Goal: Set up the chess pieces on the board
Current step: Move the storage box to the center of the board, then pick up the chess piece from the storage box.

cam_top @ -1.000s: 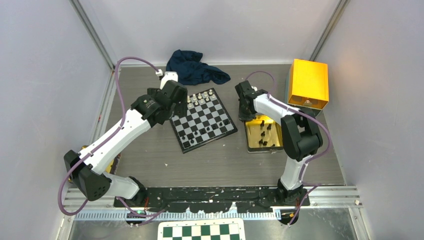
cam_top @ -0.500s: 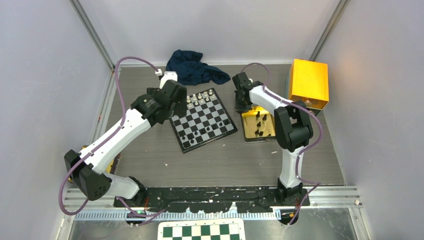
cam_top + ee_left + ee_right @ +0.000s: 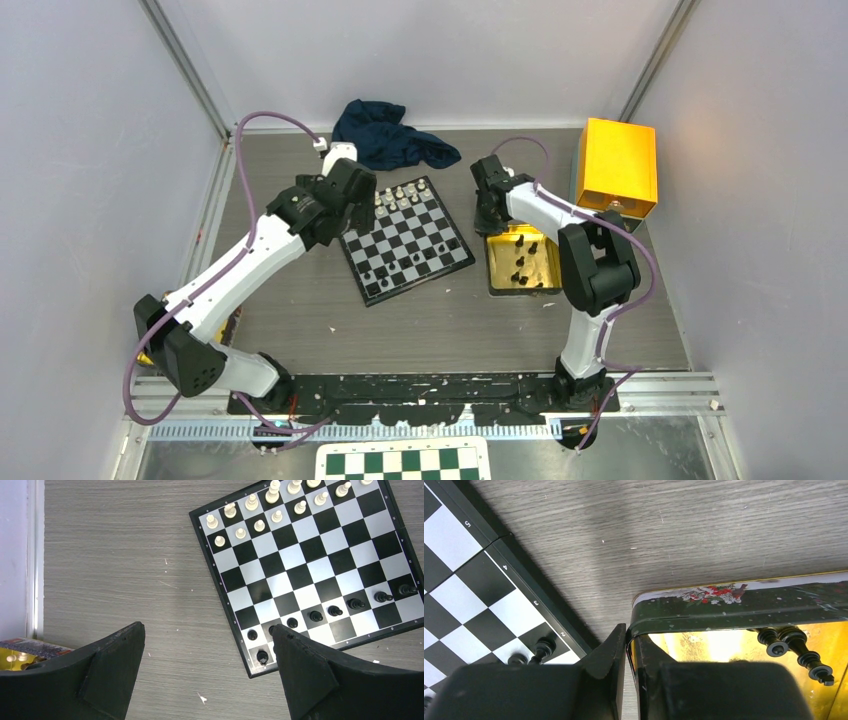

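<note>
The board (image 3: 408,240) lies mid-table, turned at an angle. Silvery-white pieces (image 3: 398,195) stand along its far edge, and black pieces (image 3: 440,245) stand along its near edge. More black pieces (image 3: 520,262) lie in a gold tin (image 3: 500,280) to the right of the board. My right gripper (image 3: 490,222) is shut on the tin's wall (image 3: 734,602), one finger inside and one outside (image 3: 628,645). My left gripper (image 3: 205,630) is open and empty above the table, just off the board's left edge (image 3: 310,565). It looks down on the white pieces (image 3: 260,515) and the black pieces (image 3: 330,611).
A dark blue cloth (image 3: 390,135) lies at the back. An orange box (image 3: 617,167) stands at the back right, just beyond the tin. A green-and-white checkered board (image 3: 403,462) lies below the arm bases. A yellow box (image 3: 20,655) sits at the left wall.
My right gripper pulled the tin toward the far left, then shifted it back a little to the near right. The left arm has hardly moved.
</note>
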Controlling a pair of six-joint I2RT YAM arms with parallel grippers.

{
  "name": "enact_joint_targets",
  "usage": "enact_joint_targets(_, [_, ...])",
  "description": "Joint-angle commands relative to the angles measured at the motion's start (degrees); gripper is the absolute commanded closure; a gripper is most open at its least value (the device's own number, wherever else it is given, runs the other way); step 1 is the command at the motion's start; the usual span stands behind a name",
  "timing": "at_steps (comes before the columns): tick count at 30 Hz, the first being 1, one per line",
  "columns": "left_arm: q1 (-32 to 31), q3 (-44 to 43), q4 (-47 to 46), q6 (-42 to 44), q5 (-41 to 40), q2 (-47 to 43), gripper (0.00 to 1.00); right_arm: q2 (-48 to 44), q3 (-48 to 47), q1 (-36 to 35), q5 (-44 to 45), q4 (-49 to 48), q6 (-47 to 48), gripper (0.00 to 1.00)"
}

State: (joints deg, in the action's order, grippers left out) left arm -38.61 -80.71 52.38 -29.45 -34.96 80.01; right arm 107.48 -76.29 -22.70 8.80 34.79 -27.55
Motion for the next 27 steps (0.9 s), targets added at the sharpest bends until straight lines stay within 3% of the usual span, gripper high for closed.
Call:
enact_joint_targets(1, [0.24, -2.88, -2.55, 0.65, -1.47, 0.13, 0.0, -1.52, -0.12, -0.2, -0.65, 2.21, 0.68, 0.77])
enact_joint_targets(4, [0.28, -2.9, -2.46, 0.54, -1.56, 0.15, 0.0, -1.23, -2.35, -0.16, -0.6, 3.19, 2.25, 0.67])
enact_joint_targets(10, [0.34, -3.29, -2.46, 0.52, -1.86, 0.42, 0.0, -1.72, -7.48, -0.23, 0.52, 6.28, 4.31, 0.6])
enact_joint_targets(17, [0.36, -3.67, -2.55, 0.54, -2.0, 0.52, 0.0, -4.21, -11.38, -0.34, 0.44, 10.29, 4.77, 0.6])
enact_joint_targets(27, [0.36, -3.67, -4.49, -0.11, -0.73, 1.85, 0.0, -19.15, -6.28, -0.52, 5.44, 16.49, 0.11, 0.59])
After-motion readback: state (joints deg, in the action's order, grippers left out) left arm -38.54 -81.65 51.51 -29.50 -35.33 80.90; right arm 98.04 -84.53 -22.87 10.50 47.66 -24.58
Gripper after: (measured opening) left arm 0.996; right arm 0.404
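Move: The right hand has the storage box, the gold-lined tin, by its left rim near the far-left corner. The box's middle lies about 7 cm to the right, 5 cm back and 2 cm below. The chessboard's middle is some 17 cm left and 2 cm back, the orange cabinet's about 22 cm right and 10 cm ahead. From the left hand the storage box lies roughly 36 cm right, 2 cm ahead and 21 cm below. Up and clear of the storage box's left rim goes the right hand, about 9 cm almost straight up with only small sways forward and back. Before rising, its fingers, pinching the rim at the far-left corner, open to under half their range and let go. They stay that wide, pointing steeply down above the rim. ##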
